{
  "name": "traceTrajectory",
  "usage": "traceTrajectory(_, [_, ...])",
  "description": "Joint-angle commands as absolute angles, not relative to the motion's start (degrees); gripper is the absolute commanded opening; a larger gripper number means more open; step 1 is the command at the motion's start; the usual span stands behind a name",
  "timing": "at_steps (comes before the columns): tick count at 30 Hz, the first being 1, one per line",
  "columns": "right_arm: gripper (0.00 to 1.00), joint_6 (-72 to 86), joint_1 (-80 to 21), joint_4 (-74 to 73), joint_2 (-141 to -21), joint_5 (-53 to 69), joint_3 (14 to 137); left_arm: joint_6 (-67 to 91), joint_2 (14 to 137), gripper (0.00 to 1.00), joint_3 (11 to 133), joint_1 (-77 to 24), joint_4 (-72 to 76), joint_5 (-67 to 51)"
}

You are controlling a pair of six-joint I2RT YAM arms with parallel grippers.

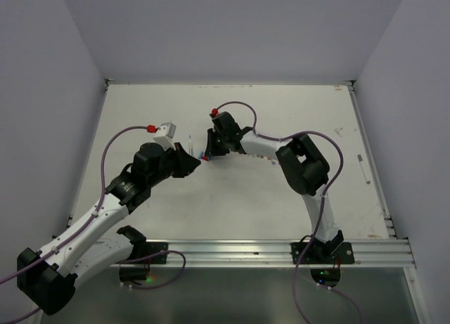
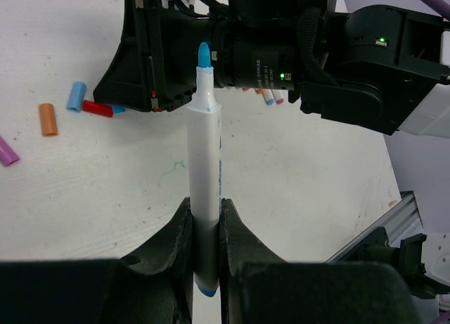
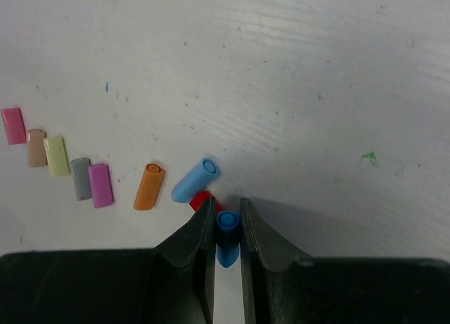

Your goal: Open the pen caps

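My left gripper (image 2: 205, 211) is shut on a white pen (image 2: 204, 162) that points away from it, its bare blue tip (image 2: 203, 57) uncapped. In the right wrist view, my right gripper (image 3: 226, 213) is shut on a blue pen cap (image 3: 228, 234), held just above the table. In the top view the two grippers are close together at mid-table, left (image 1: 193, 159) and right (image 1: 208, 154). Loose caps lie under the right gripper: light blue (image 3: 195, 180), red (image 3: 200, 199) and orange (image 3: 148, 186).
A row of more loose caps lies to the left: purple (image 3: 100, 185), grey (image 3: 80, 178), yellow-green (image 3: 56, 155), tan (image 3: 36, 147) and pink (image 3: 13, 125). Coloured pen ends (image 2: 267, 95) show behind the right wrist. A lone pen (image 1: 363, 168) lies near the table's right edge.
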State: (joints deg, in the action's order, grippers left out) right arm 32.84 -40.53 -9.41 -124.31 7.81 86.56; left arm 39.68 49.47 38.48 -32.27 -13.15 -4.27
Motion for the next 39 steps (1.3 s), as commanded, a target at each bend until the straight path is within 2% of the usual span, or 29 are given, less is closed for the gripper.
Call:
traceTrajectory(1, [0.01, 33.75, -41.57, -10.9, -127.09, 5.98, 89.47, 39.2, 48.95, 0.0, 39.2, -31.9, -12.04, -5.1])
traceTrajectory(4, [0.06, 33.66, -41.92, -12.04, -127.62, 5.37, 90.7, 39.02, 48.96, 0.0, 39.29, -31.9, -12.22, -5.1])
traceTrajectory(11, [0.27, 31.91, -42.1, -12.66, -126.04, 2.29, 89.21, 38.94, 49.04, 0.0, 39.11, -31.9, -12.04, -4.83])
traceTrajectory(20, [0.35, 29.62, -42.1, -12.57, -123.58, 1.67, 90.0, 38.76, 49.83, 0.0, 39.02, -31.82, -11.17, -5.45])
traceTrajectory(28, [0.43, 27.43, -37.36, -14.49, -112.0, -2.28, 86.57, 41.04, 58.26, 0.0, 40.34, -31.82, -8.35, -7.64])
traceTrajectory(30, [0.46, 25.06, -35.08, -18.08, -109.09, -7.01, 85.79, 41.4, 61.76, 0.0, 41.3, -31.82, -7.04, -7.91])
traceTrajectory(33, [0.56, 21.28, -32.44, -21.09, -102.58, -12.74, 83.25, 41.66, 67.48, 0.0, 43.15, -31.9, -4.4, -8.61])
traceTrajectory(34, [0.67, 19.79, -32.08, -21.27, -101.0, -14.92, 82.36, 41.92, 69.24, 0.0, 43.85, -31.9, -3.87, -8.7])
traceTrajectory(36, [0.82, 17.93, -31.47, -22.32, -96.6, -23.67, 79.39, 42.36, 74.95, 0.0, 47.01, -32.08, -2.99, -9.23])
traceTrajectory(37, [0.99, 18.02, -29.81, -23.46, -92.15, -28.6, 76.15, 42.45, 82.28, 0.0, 52.42, -33.56, -3.77, -7.84])
traceTrajectory(39, [0.99, 18.45, -29.1, -24.25, -91.33, -29.88, 75.77, 42.54, 84.09, 0.0, 53.6, -33.92, -3.87, -7.13])
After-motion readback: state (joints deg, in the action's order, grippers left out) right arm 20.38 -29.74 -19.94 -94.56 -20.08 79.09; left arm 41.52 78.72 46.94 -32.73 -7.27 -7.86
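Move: The right hand, low over the table with the blue cap in its fingers, has the red cap about 2 cm to its left. The light blue cap is some 4 cm left and 1 cm ahead, the orange cap 7 cm left and 1 cm back. The left hand holds the uncapped blue pen; the red pen, at the near-left end of the pen row, lies roughly 20 cm ahead, 13 cm right and 19 cm below it, the red cap 14 cm ahead and 2 cm right. Still gripping the blue cap, the right hand slides it about 1.5 cm left towards the red cap, opens its fingers and lets go. It then sweeps right and up, some 18 cm across, to above the pen row, opening wide and swinging clockwise to point nearly ahead. The left hand waits, then sinks 8 cm with the pen, easing forward, right and tipping down towards the pen row. ##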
